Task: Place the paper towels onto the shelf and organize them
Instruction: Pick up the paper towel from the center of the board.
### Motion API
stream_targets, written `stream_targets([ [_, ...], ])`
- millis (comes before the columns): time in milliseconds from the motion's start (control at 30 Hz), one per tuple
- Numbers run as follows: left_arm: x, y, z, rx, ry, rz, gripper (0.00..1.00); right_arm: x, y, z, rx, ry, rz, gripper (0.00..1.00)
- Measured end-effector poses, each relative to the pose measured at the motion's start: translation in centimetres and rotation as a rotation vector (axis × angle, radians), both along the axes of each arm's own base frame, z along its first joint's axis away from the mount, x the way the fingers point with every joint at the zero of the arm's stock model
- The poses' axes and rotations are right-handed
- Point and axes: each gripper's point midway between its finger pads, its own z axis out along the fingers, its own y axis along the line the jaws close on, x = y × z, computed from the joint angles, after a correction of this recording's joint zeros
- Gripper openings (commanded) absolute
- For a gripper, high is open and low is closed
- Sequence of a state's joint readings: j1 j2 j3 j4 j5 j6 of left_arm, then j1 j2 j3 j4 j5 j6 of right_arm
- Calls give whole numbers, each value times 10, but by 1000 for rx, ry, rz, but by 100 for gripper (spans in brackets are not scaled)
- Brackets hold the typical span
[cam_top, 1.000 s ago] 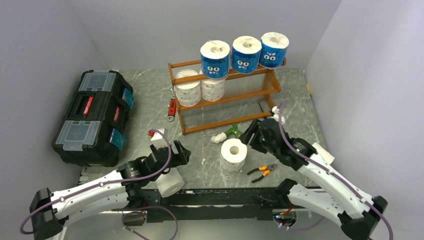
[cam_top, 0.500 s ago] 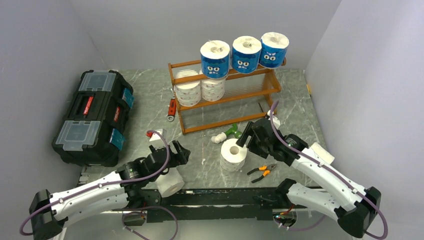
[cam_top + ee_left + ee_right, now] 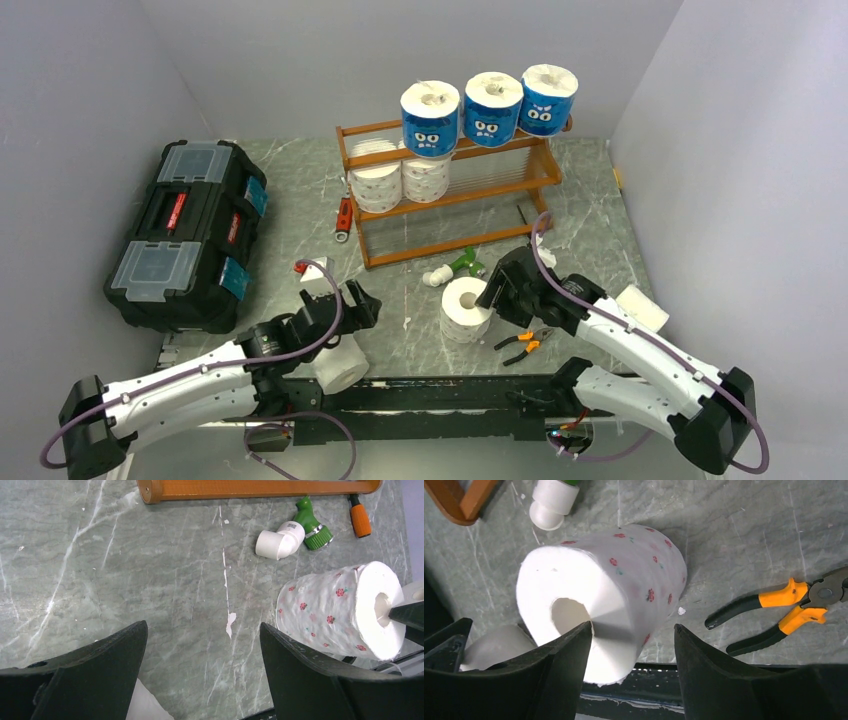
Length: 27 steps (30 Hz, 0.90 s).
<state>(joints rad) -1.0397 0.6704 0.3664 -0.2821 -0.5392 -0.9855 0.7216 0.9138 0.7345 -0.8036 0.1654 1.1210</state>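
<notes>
Three blue paper towels (image 3: 430, 118) (image 3: 493, 108) (image 3: 549, 99) stand on the top tier of the shelf (image 3: 470, 192). Two white ones (image 3: 377, 185) sit on its middle tier. A flowered white roll (image 3: 466, 307) (image 3: 624, 575) stands on the table. My right gripper (image 3: 497, 290) (image 3: 631, 626) is open astride its wall, with the left finger at the core's edge and a gap at the right finger. My left gripper (image 3: 360, 302) (image 3: 202, 630) hangs open over bare table, holding nothing. Another white roll (image 3: 340, 366) lies under it by the near edge.
A black toolbox (image 3: 185, 235) fills the left side. Orange-handled pliers (image 3: 525, 342) (image 3: 784, 605) lie right of the flowered roll. A green-and-white nozzle (image 3: 452, 268) (image 3: 295, 532) lies before the shelf, with a red tool (image 3: 344, 218) at its left end. A white object (image 3: 640, 305) sits far right.
My right gripper has come down and toward the near edge onto the flowered roll, spreading its fingers and then narrowing them. The left arm has barely moved.
</notes>
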Motion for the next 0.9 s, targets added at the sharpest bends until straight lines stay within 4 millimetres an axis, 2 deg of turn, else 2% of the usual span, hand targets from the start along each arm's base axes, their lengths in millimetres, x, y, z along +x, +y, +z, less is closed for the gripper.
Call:
stream_targets([
  [300, 1, -1, 0, 0, -1, 0, 89, 4, 6, -7, 7, 5, 9, 58],
  [567, 1, -1, 0, 0, 0, 0, 89, 5, 9, -12, 12, 7, 14, 34],
  [700, 1, -1, 0, 0, 0, 0, 89, 4, 6, -9, -2, 10, 18, 29],
  [800, 1, -1, 0, 0, 0, 0, 89, 3, 4, 5, -15, 7, 30, 27],
  [900, 1, -1, 0, 0, 0, 0, 88, 15, 7, 50, -12, -59, 41, 26],
])
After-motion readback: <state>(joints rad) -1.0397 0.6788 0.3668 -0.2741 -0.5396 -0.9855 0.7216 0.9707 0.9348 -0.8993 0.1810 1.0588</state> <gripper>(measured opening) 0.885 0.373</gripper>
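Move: The paper towel roll standing in the middle of the board has its centre about 4 cm to the right hand's left, 1 cm ahead and some 5 cm below, with one finger at the mouth of its core and the other outside its right wall. A green-and-white pipe fitting lies about 13 cm ahead and 6 cm left of this hand; the orange-handled pliers are roughly 10 cm to its right and 3 cm back. From the left hand the roll is about 21 cm to the right, level ahead, 5 cm below. The paper towel roll gets pinched by its right-hand wall: the right hand first eases down and left about 1 cm each, one finger in the core and one outside, and its fingers close until they stop on the wall. Keeping that grip, it then lifts quickly, about 6 cm up from its lowest point and 1 cm forward, with hardly any turn. ##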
